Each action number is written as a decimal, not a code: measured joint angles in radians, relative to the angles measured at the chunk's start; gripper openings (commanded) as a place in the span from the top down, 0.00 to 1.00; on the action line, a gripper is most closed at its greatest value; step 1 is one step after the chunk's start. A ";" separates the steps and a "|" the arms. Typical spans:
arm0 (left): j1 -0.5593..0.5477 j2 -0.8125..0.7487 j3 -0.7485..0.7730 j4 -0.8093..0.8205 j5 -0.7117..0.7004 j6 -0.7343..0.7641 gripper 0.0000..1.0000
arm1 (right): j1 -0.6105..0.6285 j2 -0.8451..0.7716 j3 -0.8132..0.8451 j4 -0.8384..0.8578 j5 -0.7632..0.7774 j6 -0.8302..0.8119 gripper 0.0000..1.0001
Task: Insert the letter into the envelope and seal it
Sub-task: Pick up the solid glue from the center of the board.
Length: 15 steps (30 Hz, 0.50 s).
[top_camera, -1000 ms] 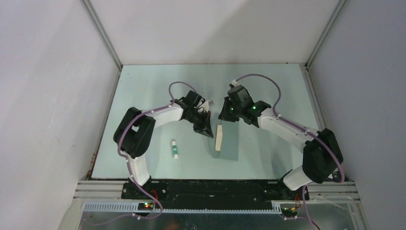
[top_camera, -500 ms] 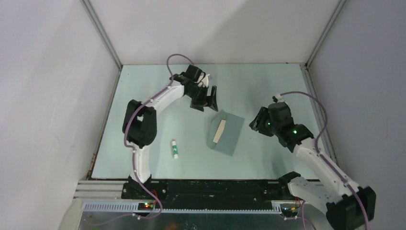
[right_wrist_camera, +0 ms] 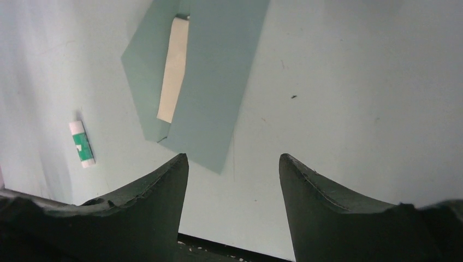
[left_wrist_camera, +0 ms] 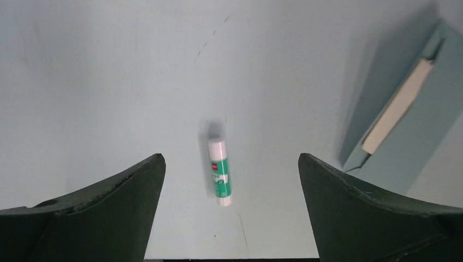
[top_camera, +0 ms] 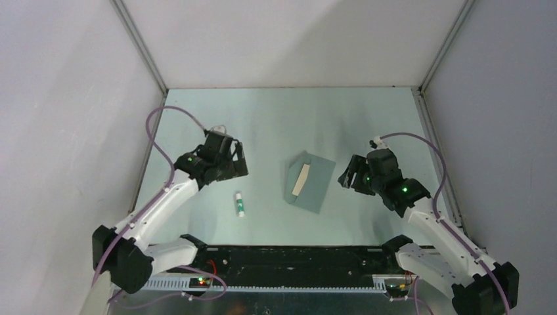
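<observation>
The teal-grey envelope (top_camera: 314, 184) lies flat mid-table, slightly askew, with its flap (right_wrist_camera: 143, 65) folded open to the left. The tan letter (top_camera: 301, 178) is inside it, and only a narrow strip shows at the mouth (right_wrist_camera: 173, 68). My left gripper (top_camera: 238, 163) hovers open to the left of the envelope, above the table near the glue stick, nothing between its fingers (left_wrist_camera: 229, 158). My right gripper (top_camera: 348, 174) hangs open to the envelope's right, also empty (right_wrist_camera: 232, 157). The left wrist view catches the envelope (left_wrist_camera: 420, 142) and letter strip (left_wrist_camera: 397, 106) at its right edge.
A white glue stick with a green label (top_camera: 240, 204) lies left of the envelope, below my left gripper (left_wrist_camera: 220, 172), and at the left in the right wrist view (right_wrist_camera: 82, 143). Grey walls enclose the table on three sides. The black base rail (top_camera: 295, 256) runs along the near edge.
Both grippers have let go of the envelope and opened. The left arm swung back left toward the glue stick, the right arm pulled back right. The envelope ended slightly rotated.
</observation>
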 measured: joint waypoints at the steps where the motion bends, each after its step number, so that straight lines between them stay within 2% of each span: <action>1: 0.000 -0.019 -0.032 0.005 -0.003 -0.032 0.06 | 0.011 0.015 0.000 0.013 -0.006 -0.001 0.35; 8: 0.000 -0.025 -0.272 0.053 0.016 -0.180 0.24 | 0.079 0.088 0.000 0.080 -0.038 0.005 0.35; 11: 0.000 -0.009 -0.290 0.076 0.021 -0.197 0.31 | 0.110 0.105 0.000 0.098 -0.043 0.013 0.35; 15: -0.001 0.077 -0.316 0.188 0.060 -0.205 0.41 | 0.135 0.111 0.000 0.109 -0.044 0.023 0.34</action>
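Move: Below and a little behind the left hand lies the solid glue, roughly 6 cm back, about 1 cm to its right and 14 cm down. The envelope with the letter in it lies some 28 cm to the left hand's right, 2 cm farther out and 15 cm down. From the right hand, the glue is about 40 cm left, 3 cm back and 13 cm down, and the envelope 13 cm left and 4 cm ahead, also 13 cm down. Dropping about 11 cm towards the solid glue, the left hand also draws back some 4 cm, tips its fingers about 10 degrees more steeply down and narrows them from wide open to about two thirds, one on either side of the glue but still above it. The right hand, half open, drifts about 5 cm left towards the envelope, turning slightly counter-clockwise. ##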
